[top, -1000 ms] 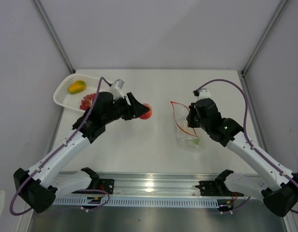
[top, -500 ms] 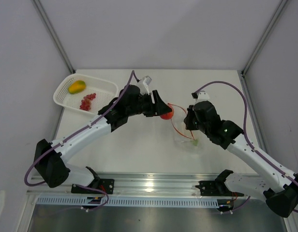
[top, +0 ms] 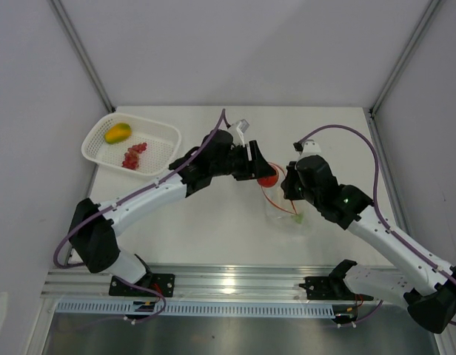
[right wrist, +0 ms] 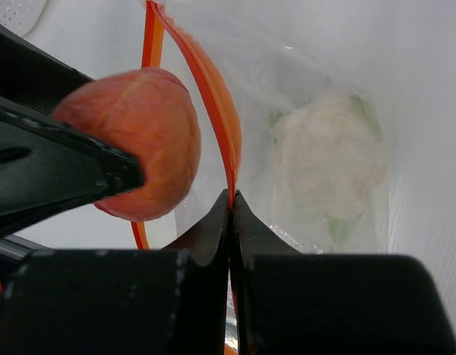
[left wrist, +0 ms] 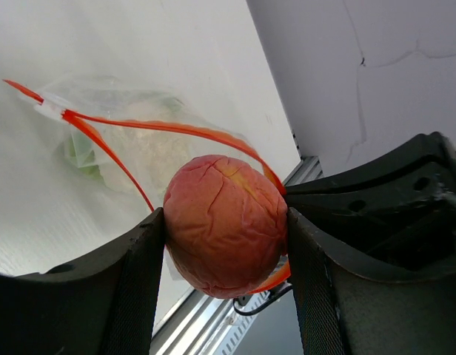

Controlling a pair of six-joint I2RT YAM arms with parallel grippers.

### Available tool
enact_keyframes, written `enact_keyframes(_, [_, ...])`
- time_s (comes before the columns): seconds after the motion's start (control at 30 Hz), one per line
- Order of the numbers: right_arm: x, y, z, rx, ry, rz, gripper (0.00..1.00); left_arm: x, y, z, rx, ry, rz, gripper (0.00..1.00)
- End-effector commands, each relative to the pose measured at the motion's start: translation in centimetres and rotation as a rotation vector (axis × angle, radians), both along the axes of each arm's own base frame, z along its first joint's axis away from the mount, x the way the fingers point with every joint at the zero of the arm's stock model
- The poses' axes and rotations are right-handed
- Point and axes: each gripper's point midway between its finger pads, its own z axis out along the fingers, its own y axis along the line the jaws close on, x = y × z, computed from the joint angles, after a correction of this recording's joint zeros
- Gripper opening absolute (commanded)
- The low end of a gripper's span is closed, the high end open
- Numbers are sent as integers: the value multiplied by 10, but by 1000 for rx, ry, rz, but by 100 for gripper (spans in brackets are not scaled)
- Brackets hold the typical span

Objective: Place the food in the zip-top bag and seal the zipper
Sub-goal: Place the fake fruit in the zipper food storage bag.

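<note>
My left gripper (top: 266, 176) is shut on the red-orange round fruit (left wrist: 224, 222), which is squeezed between both fingers (left wrist: 132, 288). It holds the fruit at the open mouth of the zip-top bag (top: 289, 213), inside the loop of the red-orange zipper (left wrist: 176, 129). My right gripper (right wrist: 231, 194) is shut on one side of the zipper (right wrist: 217, 103) and holds the mouth up. A white-and-green vegetable piece (right wrist: 332, 163) lies inside the bag. The fruit (right wrist: 139, 140) sits just left of the pinched strip.
A white mesh basket (top: 95, 144) stands at the back left with a yellow-orange mango (top: 118, 133) and a red grape bunch (top: 133, 155) in it. Metal frame posts rise at the back corners. A rail runs along the near table edge.
My left arm has carried the fruit rightward from the middle of the table to the bag's mouth. The right gripper has kept its pinch on the zipper, barely moving.
</note>
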Motion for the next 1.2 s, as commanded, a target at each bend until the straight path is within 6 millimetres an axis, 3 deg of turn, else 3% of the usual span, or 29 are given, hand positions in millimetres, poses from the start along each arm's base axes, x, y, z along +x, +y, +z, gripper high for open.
enact_keyframes(0.0, [0,2,17,46,-37,-6,0,-4,-12,10,-19,-2,-24,1])
enact_keyframes(0.33, [2,1,30,61,-58,-18,0,-14,-13,-17,38,26,-31,3])
enact_keyframes(0.47, [3,0,29,55,-54,-29,0,-22,-15,-22,37,31,-53,19])
enact_keyframes(0.5, [3,0,29,54,-56,-31,0,-24,-14,-26,41,37,-54,28])
enact_keyframes(0.7, [4,0,25,46,-52,-36,0,-32,-12,-38,50,56,-77,45])
enact_keyframes(0.73, [4,0,24,46,-50,-35,0,-33,-11,-40,53,57,-81,56])
enact_keyframes(0.87, [5,0,26,46,-54,-35,0,-35,-10,-39,49,40,-87,80])
enact_keyframes(0.9, [5,0,28,48,-57,-35,0,-35,-10,-37,48,31,-90,99])
enact_keyframes(1.17, [4,-2,31,48,-61,-36,0,-36,0,-13,42,-62,-88,99])
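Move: Ahead of the left fingers, which already hold the peach, the bag's mouth lies about 4 cm to the right, 3 cm back and some 4 cm lower. The right gripper, shut on the bag's rim, is about 7 cm right and 4 cm back; the bagged cauliflower is roughly 12 cm right, 9 cm back and 17 cm below. From the right hand, the mouth's middle is about 3 cm left, 1 cm ahead and slightly lower. Lowering the peach about 5 to 6 cm into the bag's mouth while drawing back some 3 cm, the left hand goes down in two stages with a brief near-halt between them, its wrist turning only slightly. At the bottom its fingers open wide and let go of the peach, then start back up by about 1 cm; the right hand holds still, keeping its pinch on the rim. ##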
